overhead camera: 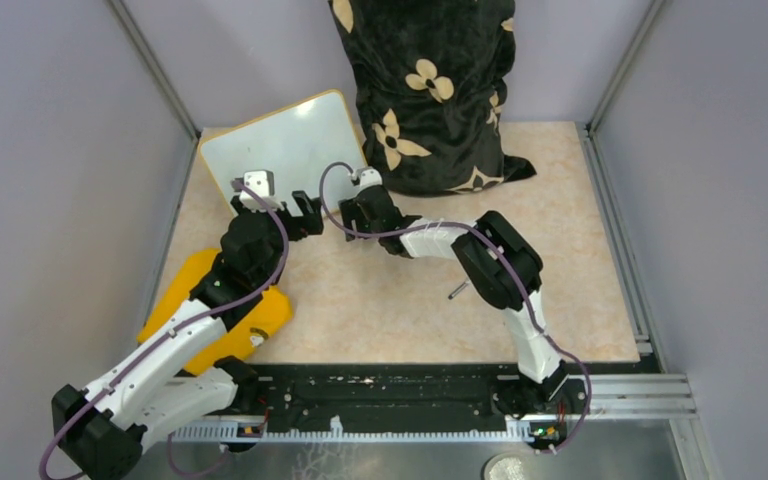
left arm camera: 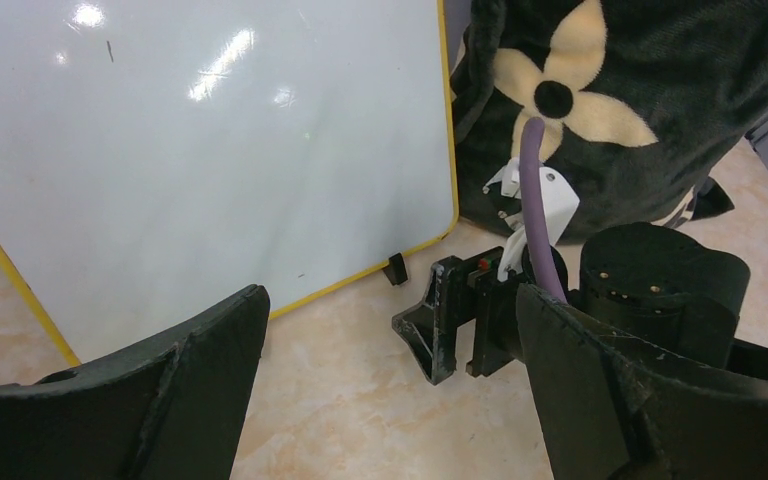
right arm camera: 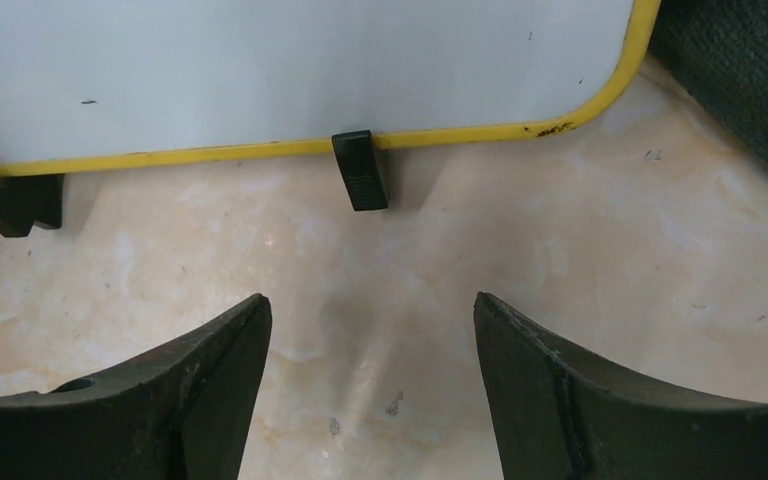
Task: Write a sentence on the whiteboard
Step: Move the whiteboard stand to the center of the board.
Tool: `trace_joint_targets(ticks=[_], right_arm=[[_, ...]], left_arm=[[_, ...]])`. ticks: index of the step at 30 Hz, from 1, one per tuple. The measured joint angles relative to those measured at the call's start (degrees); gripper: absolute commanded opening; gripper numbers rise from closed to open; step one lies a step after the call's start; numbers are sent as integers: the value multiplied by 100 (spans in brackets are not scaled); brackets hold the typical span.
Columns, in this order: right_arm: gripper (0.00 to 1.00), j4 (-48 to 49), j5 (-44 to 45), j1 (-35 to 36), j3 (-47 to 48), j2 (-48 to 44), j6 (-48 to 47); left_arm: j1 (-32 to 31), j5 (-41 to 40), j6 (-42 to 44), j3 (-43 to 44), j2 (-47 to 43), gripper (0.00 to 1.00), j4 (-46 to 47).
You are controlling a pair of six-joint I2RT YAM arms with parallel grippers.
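Note:
The whiteboard (overhead camera: 280, 145) stands tilted at the back left, white with a yellow rim and small black feet (right arm camera: 360, 170). Its face (left arm camera: 210, 150) shows only glare and tiny specks; no sentence is in view. My left gripper (overhead camera: 305, 212) hovers high in front of the board, open with nothing between its fingers (left arm camera: 390, 298). My right gripper (overhead camera: 343, 212) sits below it on the right, low over the table before the board's bottom rim (right arm camera: 290, 70), open and empty (right arm camera: 369, 300). One of its fingers (left arm camera: 445, 320) shows in the left wrist view.
A black cushion with cream flowers (overhead camera: 425, 90) stands right of the board, touching its edge. A yellow cloth (overhead camera: 235, 320) lies under my left arm. A small dark stick-like object (overhead camera: 457, 291) lies on the beige table by my right forearm. Grey walls enclose the table.

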Motion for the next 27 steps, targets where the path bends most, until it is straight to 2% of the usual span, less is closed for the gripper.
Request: trace_joint_targets(ticks=[8,27], right_arm=[[60,-105,-68,-138,614,461,105],[46,-249,-111,-173,1327,1029,87]], left_arm=[[0,-31,0,0,0,99,0],[0,-24,-2,0,39,99,0]])
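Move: The black stand foot I'm going for, near the board's right-hand bottom corner, lies about 5 cm ahead of my right hand, 3 cm to its left and 3 cm lower. The other stand foot is some 8 cm to the left of that foot and 4 cm nearer me; the board's yellow-edged corner is about 3 cm farther out than it and 5 cm to its right. From my left hand, the foot is roughly 13 cm ahead, 6 cm right and 25 cm below. I close my right fingers from about three-quarters open to half open as I reach forward and somewhat left, about 5 cm in all, sinking a little on the way. My fingertips go low over the table to the near stand foot and bracket it beneath the board's edge, the wrist holding its angle; a grip on it can't be seen yet. ##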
